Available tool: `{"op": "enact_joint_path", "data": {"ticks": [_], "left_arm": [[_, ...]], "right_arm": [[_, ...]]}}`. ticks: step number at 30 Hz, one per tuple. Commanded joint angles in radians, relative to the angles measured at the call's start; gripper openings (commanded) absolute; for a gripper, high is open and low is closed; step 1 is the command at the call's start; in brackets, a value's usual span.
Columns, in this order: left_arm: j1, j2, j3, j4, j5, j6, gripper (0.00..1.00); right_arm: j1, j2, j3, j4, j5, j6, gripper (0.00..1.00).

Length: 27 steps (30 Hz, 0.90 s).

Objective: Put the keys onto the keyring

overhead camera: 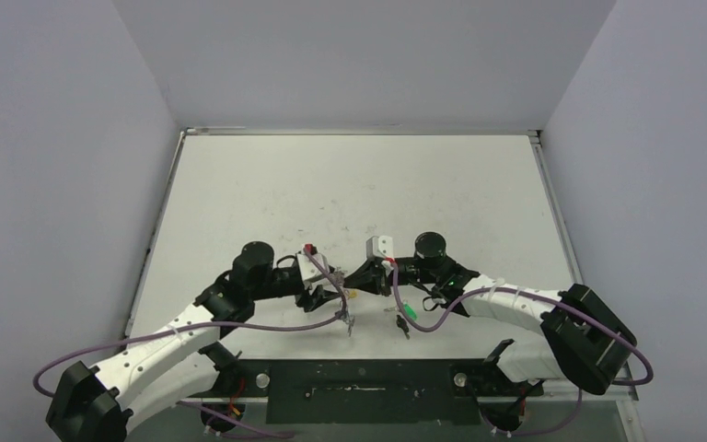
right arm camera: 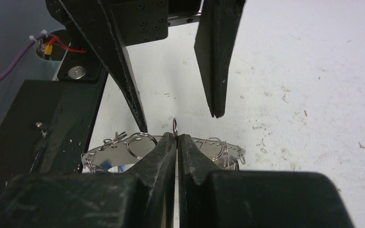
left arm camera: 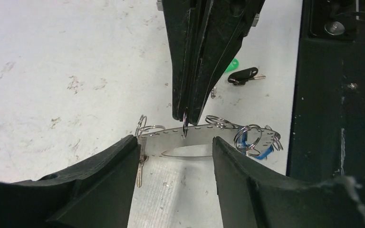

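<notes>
The keyring (left arm camera: 171, 136) is a flat silvery perforated band bent into a loop, carrying several small split rings. It also shows in the right wrist view (right arm camera: 107, 152). My right gripper (right arm camera: 177, 136) is shut on one small split ring (right arm camera: 175, 127) at the band's top edge. My left gripper (left arm camera: 175, 140) is open, its fingers either side of the band's left part; the left fingertip (left arm camera: 130, 142) is still short of the band's end. A silver key (left arm camera: 141, 173) hangs there, and a blue-tagged key (left arm camera: 262, 151) hangs at the other end. A green key (left arm camera: 232, 64) and a black key (left arm camera: 242, 75) lie on the table.
Both arms meet low over the near middle of the white table (overhead camera: 350, 184). The black mounting plate (overhead camera: 368, 387) runs along the near edge, close beside the band (left arm camera: 337, 118). Purple cables (overhead camera: 267, 327) loop by both arms. Grey walls enclose the table.
</notes>
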Motion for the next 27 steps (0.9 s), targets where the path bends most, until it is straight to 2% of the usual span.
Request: {"op": "enact_joint_path", "data": {"ticks": [1, 6, 9, 14, 21, 27], "left_arm": [[-0.003, -0.086, -0.104, 0.281, -0.107, -0.13, 0.53], [-0.002, -0.124, -0.217, 0.448, -0.145, -0.224, 0.35], [-0.004, -0.119, -0.26, 0.547, -0.152, -0.268, 0.34], [-0.004, -0.087, -0.272, 0.617, -0.15, -0.27, 0.38], [-0.005, -0.061, -0.277, 0.71, -0.125, -0.27, 0.26], [-0.004, -0.044, -0.269, 0.718, -0.094, -0.27, 0.19]], "right_arm": [[-0.002, 0.025, -0.029, 0.291, 0.037, 0.146, 0.0], [-0.002, 0.033, -0.042, 0.349, 0.066, 0.168, 0.0], [-0.002, 0.029, -0.047, 0.359, 0.072, 0.194, 0.0], [-0.001, 0.03, -0.052, 0.363, 0.064, 0.205, 0.0], [0.0, 0.031, -0.06, 0.364, 0.064, 0.205, 0.0], [0.0, 0.03, -0.059, 0.361, 0.061, 0.202, 0.0]]}}
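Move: The small ring stands between the shut right fingertips, about 2 cm to the left hand's right, 1 cm above it and level fore and aft. The metal plate hangs with its middle some 3 cm below the ring and 2 cm back. On the table, about 14 cm below the right hand, the green key lies roughly 9 cm back and 14 cm to that hand's right, the black key 12 cm back and 13 cm right. Right hand lifts the pinched ring about 1.5 cm; left dips, then rises forward beside it, tipping up, closing partway. ##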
